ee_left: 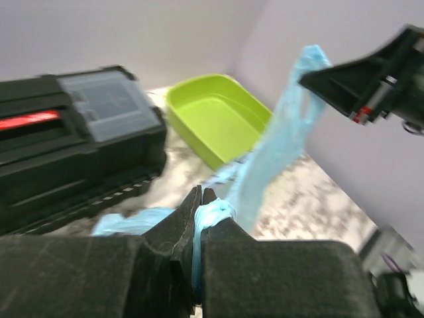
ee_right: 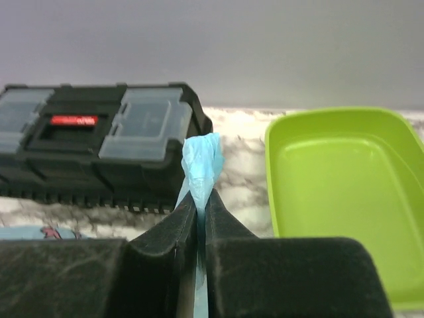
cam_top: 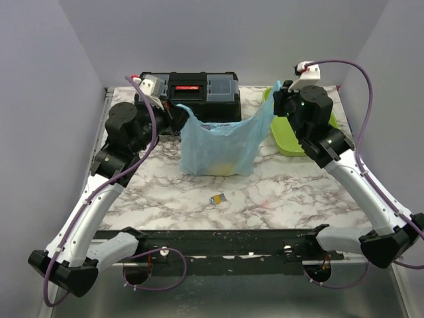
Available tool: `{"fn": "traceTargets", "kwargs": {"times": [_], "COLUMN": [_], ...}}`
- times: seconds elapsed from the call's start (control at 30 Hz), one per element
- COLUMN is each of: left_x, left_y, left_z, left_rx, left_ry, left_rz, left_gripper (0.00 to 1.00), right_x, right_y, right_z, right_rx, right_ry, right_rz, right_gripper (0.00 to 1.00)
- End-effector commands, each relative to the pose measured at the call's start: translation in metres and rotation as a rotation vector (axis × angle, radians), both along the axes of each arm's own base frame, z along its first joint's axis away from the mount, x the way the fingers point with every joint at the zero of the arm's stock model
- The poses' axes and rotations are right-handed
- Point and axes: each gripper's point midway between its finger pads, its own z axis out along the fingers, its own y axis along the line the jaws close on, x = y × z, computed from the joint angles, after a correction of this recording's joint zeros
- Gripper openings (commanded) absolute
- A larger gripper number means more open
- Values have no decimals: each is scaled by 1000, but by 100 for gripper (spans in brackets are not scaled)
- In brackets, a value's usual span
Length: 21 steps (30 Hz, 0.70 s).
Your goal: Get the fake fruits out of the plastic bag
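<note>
The light-blue plastic bag (cam_top: 217, 144) hangs stretched between both grippers above the marble table. My left gripper (cam_top: 177, 114) is shut on the bag's left handle (ee_left: 211, 213). My right gripper (cam_top: 277, 98) is shut on the right handle (ee_right: 201, 167), held higher. A yellow fruit (cam_top: 225, 165) shows faintly through the bottom of the bag; the other fruits are hidden inside it. In the left wrist view the right handle (ee_left: 285, 132) runs up to the right gripper (ee_left: 311, 74).
A black toolbox (cam_top: 195, 91) stands at the back behind the bag. A lime-green tray (cam_top: 291, 140) lies at the back right, under the right arm. A tiny yellow-and-silver block (cam_top: 218, 198) lies on the table in front of the bag.
</note>
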Motion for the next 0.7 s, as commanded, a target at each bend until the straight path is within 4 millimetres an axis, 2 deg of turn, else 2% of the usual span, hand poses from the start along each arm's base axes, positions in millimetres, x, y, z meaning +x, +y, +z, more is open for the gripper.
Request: {"fn": "traceTargets", "kwargs": {"times": [0.0,0.1,0.17,0.2,0.27,0.33,0.4,0.67], "left_x": [-43,-51,-54,-55,-58,-57,-57,-58], "left_y": [-40,-43,-43,-43,-43,-40,-36,-23], "left_z": [-9,-28,-35,-38,-43,-44,-42,-40], "left_rx": [-53,-36,-26,-23,-11,-3,5,43], "left_ry": [-49,-45,-63,-63,-75,-87,-108,-161], "left_rz": [-341,-393,-400,-406,-412,-394,-370,-292], "left_gripper": [0,0,0,0,0,0,0,0], "right_x": [-33,-56,-72,-79,-91,-99,-105,-108], "right_y": [-17,-17,-14,-11,-4,3,11,64], "right_z": [-33,-66,-75,-74,-67,-51,-32,27], "right_rx": [6,16,24,31,40,54,67,135], "right_ry": [107,218,280,298,333,341,344,301], "right_rz": [3,46,90,123,184,238,299,565], "right_gripper": [14,27,45,49,61,72,78,81]}}
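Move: The bag's body hangs from both hands' pinched handles, roughly 25 cm below them: about 11 cm right and 2 cm back of the left hand, some 18 cm left and 10 cm back of the right. The toolbox sits about 20 cm straight ahead of the left hand, 33 cm down; the green tray is some 10 cm ahead and 15 cm right of the right hand, 37 cm down. Right hand opens wide, letting go its handle, and backs some 9 cm; left, still gripping, retreats and sinks. ##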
